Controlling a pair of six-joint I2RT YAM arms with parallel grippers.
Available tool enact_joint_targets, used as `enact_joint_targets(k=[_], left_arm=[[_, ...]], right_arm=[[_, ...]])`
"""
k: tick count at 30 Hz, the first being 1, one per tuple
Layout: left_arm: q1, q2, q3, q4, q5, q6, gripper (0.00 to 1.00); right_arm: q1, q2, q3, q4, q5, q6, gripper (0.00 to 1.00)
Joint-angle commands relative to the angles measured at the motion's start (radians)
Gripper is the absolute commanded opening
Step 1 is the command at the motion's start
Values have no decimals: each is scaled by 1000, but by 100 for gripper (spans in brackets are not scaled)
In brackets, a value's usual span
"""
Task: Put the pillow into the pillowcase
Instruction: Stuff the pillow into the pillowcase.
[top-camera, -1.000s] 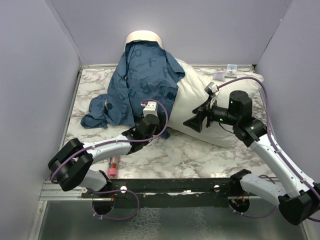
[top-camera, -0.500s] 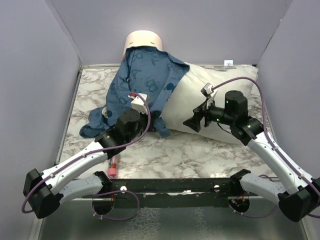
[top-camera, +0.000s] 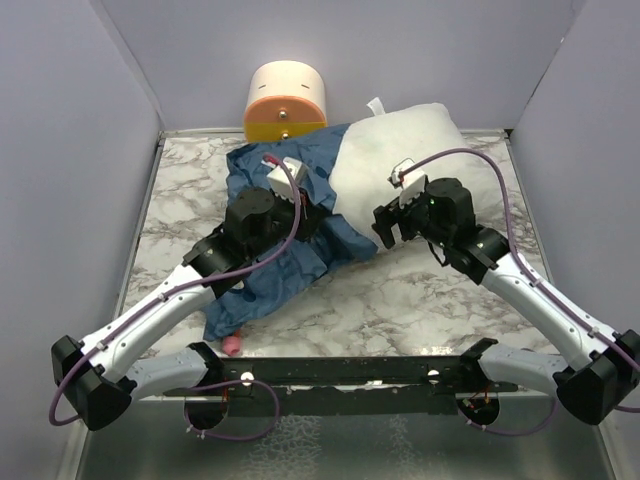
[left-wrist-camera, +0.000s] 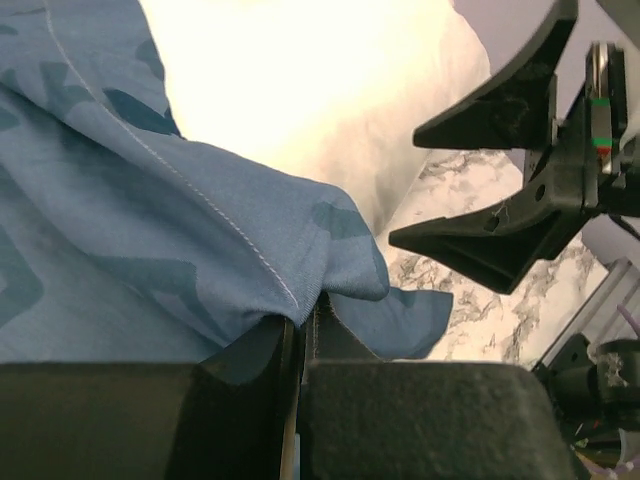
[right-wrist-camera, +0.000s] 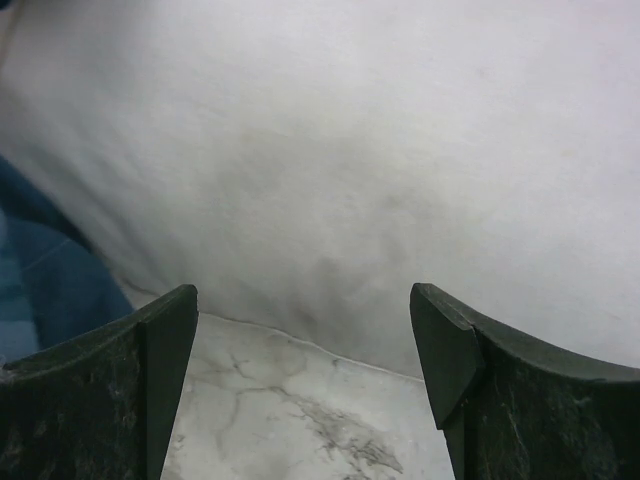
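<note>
The white pillow (top-camera: 405, 145) leans plump against the back wall at the right; it fills the right wrist view (right-wrist-camera: 350, 150). The blue pillowcase (top-camera: 285, 255) lies crumpled on the marble table to its left, its edge lapping the pillow's near corner. My left gripper (top-camera: 316, 218) is shut on a fold of the pillowcase (left-wrist-camera: 120, 220), pinched between the jaws (left-wrist-camera: 305, 312) beside the pillow (left-wrist-camera: 300, 80). My right gripper (top-camera: 386, 222) stands open just in front of the pillow's lower edge (right-wrist-camera: 303, 300), nothing between its fingers. It also shows open in the left wrist view (left-wrist-camera: 480, 170).
A cream-and-orange cylinder (top-camera: 286, 100) stands at the back wall behind the pillowcase. A small pink object (top-camera: 232, 346) pokes out from under the cloth near the front rail. Grey walls close in left, right and back. Bare marble table (top-camera: 400, 300) lies in front of the pillow.
My left gripper shut on the pillowcase and dragged it off the cylinder, moving upward. The pillow shifted back and now stands higher. The right gripper moved slightly back, staying open.
</note>
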Motion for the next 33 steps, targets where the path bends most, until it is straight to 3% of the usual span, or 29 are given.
enact_joint_targets(k=[1,6,12,13,18,21,27,33], left_arm=[[123,23,50,59,166,-101,0],[259,43,49,145,314,-251,0],[293,82,64,160,397,-278,0],[296,87,64,162,403,-281,0],[336,99,54,200,431,-316,0],[369,114,75,218,455,-345,0],[382,192,217,212,555,-385,0],[380,300,419,273,712,-496,0]], right_arm=[[3,50,-25,71,191,-88,87],[3,103,-84,197,190,-129,88],[2,306,-65,326,87,-138,83],[2,339,-51,341,72,-128,76],[2,455,42,380,10,-79,20],[2,441,70,381,-77,-47,4],[3,189,32,569,-364,148,1],[5,93,153,570,-382,288,1]])
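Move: Roughly 8 cm ahead of the open right hand, 2 cm to its left and 9 cm below it lies the near-left part of the pillow that it goes for. The pillowcase's near corner hangs about 5 cm to the right hand's left, level with it in reach and some 9 cm lower. From the left hand, which already pinches the case's rim, that pillow part is about 8 cm ahead, 10 cm right and 16 cm down; the drawer box stands about 25 cm ahead, 6 cm left. Dipping forward and down about 9 cm into the pillow next to the case's mouth, the right hand shuts its fingers on the fabric, then lifts some 12 cm while drawing left and a little back. Meanwhile the left hand keeps its pinch on the rim, carries it about 8 cm forward, tips and rolls left side down, and finishes by rising about 7 cm. ##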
